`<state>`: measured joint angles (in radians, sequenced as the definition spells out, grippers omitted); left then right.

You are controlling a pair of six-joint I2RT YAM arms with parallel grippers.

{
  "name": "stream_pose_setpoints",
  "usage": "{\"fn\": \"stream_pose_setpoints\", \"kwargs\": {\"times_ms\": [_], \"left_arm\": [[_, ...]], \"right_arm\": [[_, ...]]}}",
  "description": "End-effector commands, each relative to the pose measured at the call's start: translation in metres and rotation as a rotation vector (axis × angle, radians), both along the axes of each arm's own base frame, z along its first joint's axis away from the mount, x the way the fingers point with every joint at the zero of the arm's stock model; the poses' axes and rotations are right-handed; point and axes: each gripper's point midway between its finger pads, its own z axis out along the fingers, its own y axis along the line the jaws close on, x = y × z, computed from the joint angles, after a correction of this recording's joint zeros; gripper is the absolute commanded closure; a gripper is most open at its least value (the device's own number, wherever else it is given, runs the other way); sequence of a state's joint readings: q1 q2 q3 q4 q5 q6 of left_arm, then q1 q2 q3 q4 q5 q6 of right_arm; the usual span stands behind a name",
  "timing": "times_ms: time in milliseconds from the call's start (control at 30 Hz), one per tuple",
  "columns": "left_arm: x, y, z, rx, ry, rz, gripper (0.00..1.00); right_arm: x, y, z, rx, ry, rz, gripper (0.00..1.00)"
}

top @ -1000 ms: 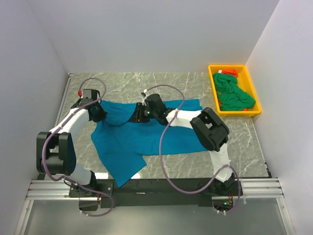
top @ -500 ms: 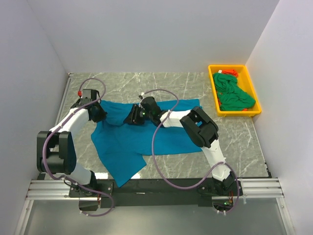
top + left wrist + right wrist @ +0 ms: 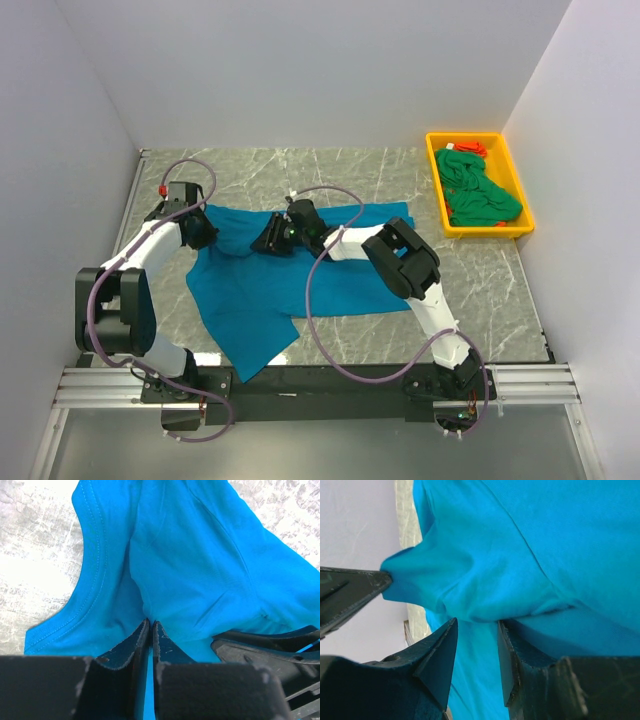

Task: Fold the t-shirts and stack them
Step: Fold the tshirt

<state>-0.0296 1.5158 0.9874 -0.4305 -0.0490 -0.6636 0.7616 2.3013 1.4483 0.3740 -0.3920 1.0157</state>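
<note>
The teal-blue t-shirt (image 3: 300, 280) lies spread on the marble table, with one part hanging over the near edge. My left gripper (image 3: 205, 230) is shut on a raised fold of it near the neckline (image 3: 150, 622). My right gripper (image 3: 272, 238) is close beside the left one, low over the same cloth. Its jaws (image 3: 476, 625) stand open, with the bulging fold just ahead of the fingertips (image 3: 451, 627) and nothing clamped. A bright green t-shirt (image 3: 478, 195) and a small red-orange piece (image 3: 472, 149) lie in the bin.
The yellow bin (image 3: 436, 175) sits at the far right against the wall. White walls close in the table on the left, back and right. Purple cables loop over both arms. The other arm's black finger (image 3: 265, 645) shows at the lower right of the left wrist view.
The right gripper has slid left across the shirt toward the left gripper and opened a little wider. The left gripper has kept its pinch and stayed in place.
</note>
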Motion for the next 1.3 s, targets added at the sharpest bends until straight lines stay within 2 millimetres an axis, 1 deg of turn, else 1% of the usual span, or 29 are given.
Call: {"fn": "stream_pose_setpoints", "kwargs": {"times_ms": [0,267,300,367,400,467,500,533,667,733,800,867,900,1000,1033,1067,1100,1133,1167,1200,1233,1267], "left_arm": [[0.009,-0.001,0.014,0.001,-0.056,-0.026,0.88],[0.009,-0.003,0.014,-0.007,-0.057,-0.036,0.87],[0.009,-0.003,0.014,-0.009,-0.056,-0.038,0.87],[0.009,-0.004,0.012,-0.010,-0.050,-0.039,0.87],[0.008,-0.004,0.011,-0.010,-0.046,-0.040,0.87],[0.009,-0.004,0.010,-0.014,-0.045,-0.041,0.87],[0.009,-0.005,0.010,-0.016,-0.043,-0.043,0.87],[0.009,-0.005,0.009,-0.015,-0.042,-0.044,0.87],[0.009,-0.005,0.006,-0.016,-0.036,-0.043,0.86],[0.012,-0.005,0.008,-0.018,-0.040,-0.041,0.86],[0.012,-0.005,0.005,-0.020,-0.028,-0.038,0.86],[0.017,-0.005,0.007,-0.025,-0.022,-0.029,0.86],[0.023,-0.006,0.013,-0.028,-0.036,-0.028,0.86],[0.031,-0.006,0.012,-0.036,-0.031,-0.016,0.86],[0.038,-0.006,0.014,-0.036,-0.035,-0.014,0.86],[0.042,-0.007,0.015,-0.037,-0.033,-0.015,0.86],[0.049,-0.007,0.021,-0.037,-0.044,-0.016,0.86],[0.052,-0.007,0.021,-0.035,-0.039,-0.017,0.86],[0.056,-0.007,0.016,-0.034,-0.024,-0.016,0.86],[0.063,-0.006,0.021,-0.032,-0.036,-0.013,0.86],[0.066,-0.005,0.016,-0.031,-0.023,-0.011,0.86],[0.069,-0.005,0.015,-0.029,-0.021,-0.011,0.86]], "right_arm": [[0.014,0.016,0.021,0.056,-0.052,-0.015,0.55],[0.021,0.022,0.033,0.071,-0.092,-0.010,0.55],[0.025,0.022,0.038,0.074,-0.104,-0.014,0.55],[0.029,0.023,0.038,0.065,-0.114,-0.014,0.55],[0.033,0.022,0.040,0.066,-0.122,-0.022,0.55],[0.038,0.021,0.038,0.053,-0.117,-0.028,0.55],[0.040,0.023,0.041,0.057,-0.125,-0.027,0.54],[0.042,0.022,0.036,0.044,-0.115,-0.029,0.54],[0.049,0.021,0.031,0.021,-0.121,-0.030,0.54],[0.053,0.021,0.030,0.014,-0.124,-0.033,0.53],[0.058,0.018,0.034,0.012,-0.137,-0.035,0.53],[0.062,0.015,0.037,0.001,-0.160,-0.039,0.53],[0.063,0.013,0.040,-0.010,-0.167,-0.039,0.53],[0.070,0.009,0.047,-0.039,-0.207,-0.047,0.52],[0.070,0.007,0.043,-0.058,-0.201,-0.047,0.52],[0.073,0.007,0.046,-0.064,-0.216,-0.046,0.52],[0.075,0.004,0.043,-0.082,-0.212,-0.045,0.51],[0.077,0.002,0.043,-0.088,-0.219,-0.047,0.52],[0.077,0.000,0.043,-0.104,-0.238,-0.041,0.52],[0.078,-0.001,0.049,-0.107,-0.256,-0.039,0.51],[0.077,-0.004,0.048,-0.123,-0.263,-0.035,0.52],[0.076,-0.007,0.049,-0.145,-0.293,-0.019,0.52]]}}
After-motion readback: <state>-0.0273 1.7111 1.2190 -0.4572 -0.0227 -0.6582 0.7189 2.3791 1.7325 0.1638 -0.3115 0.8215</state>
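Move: The left fingers still pinch a raised fold of the t-shirt; its far edge lies about 8 cm straight ahead of them and some 7 cm lower, the left sleeve roughly 26 cm back and 10 cm to the right. From the right hand, half open and pointing left low over the cloth, the far edge is about 8 cm straight ahead and 3 cm down, and the pinched fold about 12 cm left, 1 cm ahead and 3 cm higher. The right hand travels about 6.5 cm forward over the shirt towards its far edge, first rising some 3 cm and easing a little left, then dropping slightly and coming back right, its fingers staying half open and its wrist tilting about 10 degrees. The left hand keeps its pinch and all but waits at first, then dips slightly and carries the held fold about 5 cm forward towards the same edge, ending level and close beside the right fingers' left side. ##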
